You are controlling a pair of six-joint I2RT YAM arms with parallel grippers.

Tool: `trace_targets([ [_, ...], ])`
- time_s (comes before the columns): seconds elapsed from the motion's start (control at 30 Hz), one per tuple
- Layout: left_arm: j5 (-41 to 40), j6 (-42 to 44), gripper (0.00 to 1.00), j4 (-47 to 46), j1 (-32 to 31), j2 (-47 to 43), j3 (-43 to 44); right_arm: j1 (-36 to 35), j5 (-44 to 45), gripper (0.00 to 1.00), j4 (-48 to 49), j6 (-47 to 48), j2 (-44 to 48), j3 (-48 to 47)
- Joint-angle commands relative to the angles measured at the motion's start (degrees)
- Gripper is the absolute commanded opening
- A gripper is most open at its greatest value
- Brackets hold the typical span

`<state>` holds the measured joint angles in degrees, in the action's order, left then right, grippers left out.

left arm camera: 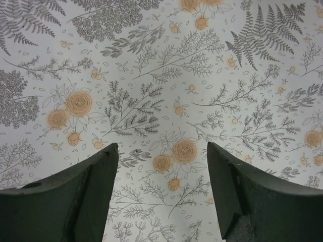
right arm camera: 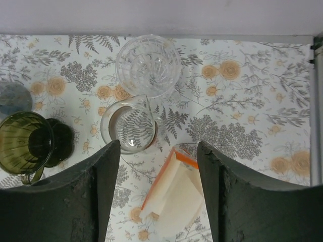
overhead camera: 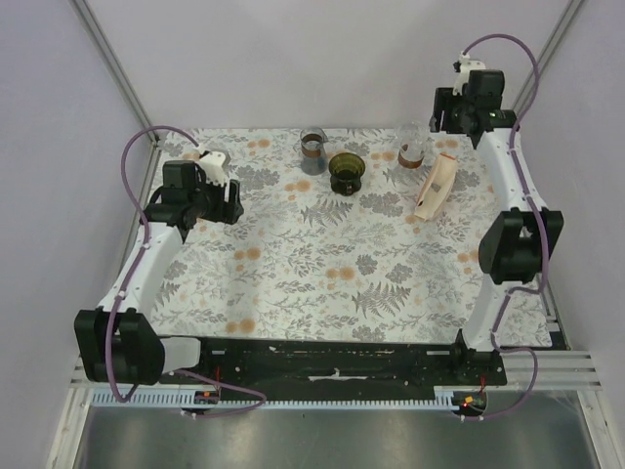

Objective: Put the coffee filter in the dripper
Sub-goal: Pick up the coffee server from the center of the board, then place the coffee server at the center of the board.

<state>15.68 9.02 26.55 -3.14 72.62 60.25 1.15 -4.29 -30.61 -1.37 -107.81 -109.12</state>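
Observation:
The dripper, a dark olive translucent cup, stands at the back middle of the floral table; it also shows at the left edge of the right wrist view. No loose coffee filter shows. A long pale peach packet with an orange edge lies below and between the right fingers, pale paper showing at its open end. My right gripper hovers open above it, high at the back right. My left gripper hangs open over bare cloth at the left, holding nothing.
A clear glass jar with a brownish band stands just beyond the packet, a clear ribbed round glass behind it near the back wall. A greyish glass sits left of the dripper. A metal frame post runs along the right.

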Motion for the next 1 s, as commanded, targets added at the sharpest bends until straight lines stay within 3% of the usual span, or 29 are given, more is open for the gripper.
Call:
trace_targets([
  [0.0,1.5,0.6,0.76,1.8,-0.1,1.3,2.2,-3.1,-0.3,0.68,-10.1,4.2,-9.7,-12.2],
  [0.1,1.4,0.6,0.75,2.1,-0.1,2.1,2.5,-3.3,2.9,0.65,-12.5,4.9,-14.7,-17.0],
  [0.37,-0.4,1.2,0.74,2.2,-0.1,3.8,2.6,-4.8,3.9,0.52,-11.8,7.2,-19.6,-16.3],
  [0.6,-1.2,1.4,0.73,2.2,-0.1,3.3,2.2,-5.2,3.3,0.21,-11.9,8.3,-21.6,-17.1],
  [0.7,-1.4,1.4,0.73,2.3,-0.1,3.2,2.2,-5.4,2.5,0.02,-12.2,8.6,-20.6,-16.8],
  [0.97,-0.8,1.4,0.73,2.5,-0.1,2.8,2.4,-6.9,-0.8,0.0,-13.2,8.7,-11.4,-15.2],
])
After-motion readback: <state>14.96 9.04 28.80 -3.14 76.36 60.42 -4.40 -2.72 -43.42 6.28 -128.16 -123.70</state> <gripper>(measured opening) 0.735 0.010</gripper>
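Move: The coffee server stands about 4 cm ahead of your right hand and 7 cm to its left, its middle some 18 cm below. The green dripper is roughly 20 cm left and 2 cm ahead, the filter pack about 3 cm back and 2 cm left, and a clear glass dish some 11 cm ahead and 5 cm left, all about 21 cm down. From the left hand the server lies about 20 cm ahead, 38 cm right and 10 cm below. Sink the right gripper about 13 cm onto the coffee server's near right side, easing 3 cm forward and 3 cm left early on while the fingers tip some 20 degrees further down. Shut them to pinch the server's rim on its right side, then ease a further centimetre left with a slight rise. Let the left gripper sink about 2.5 cm in place, still open. ##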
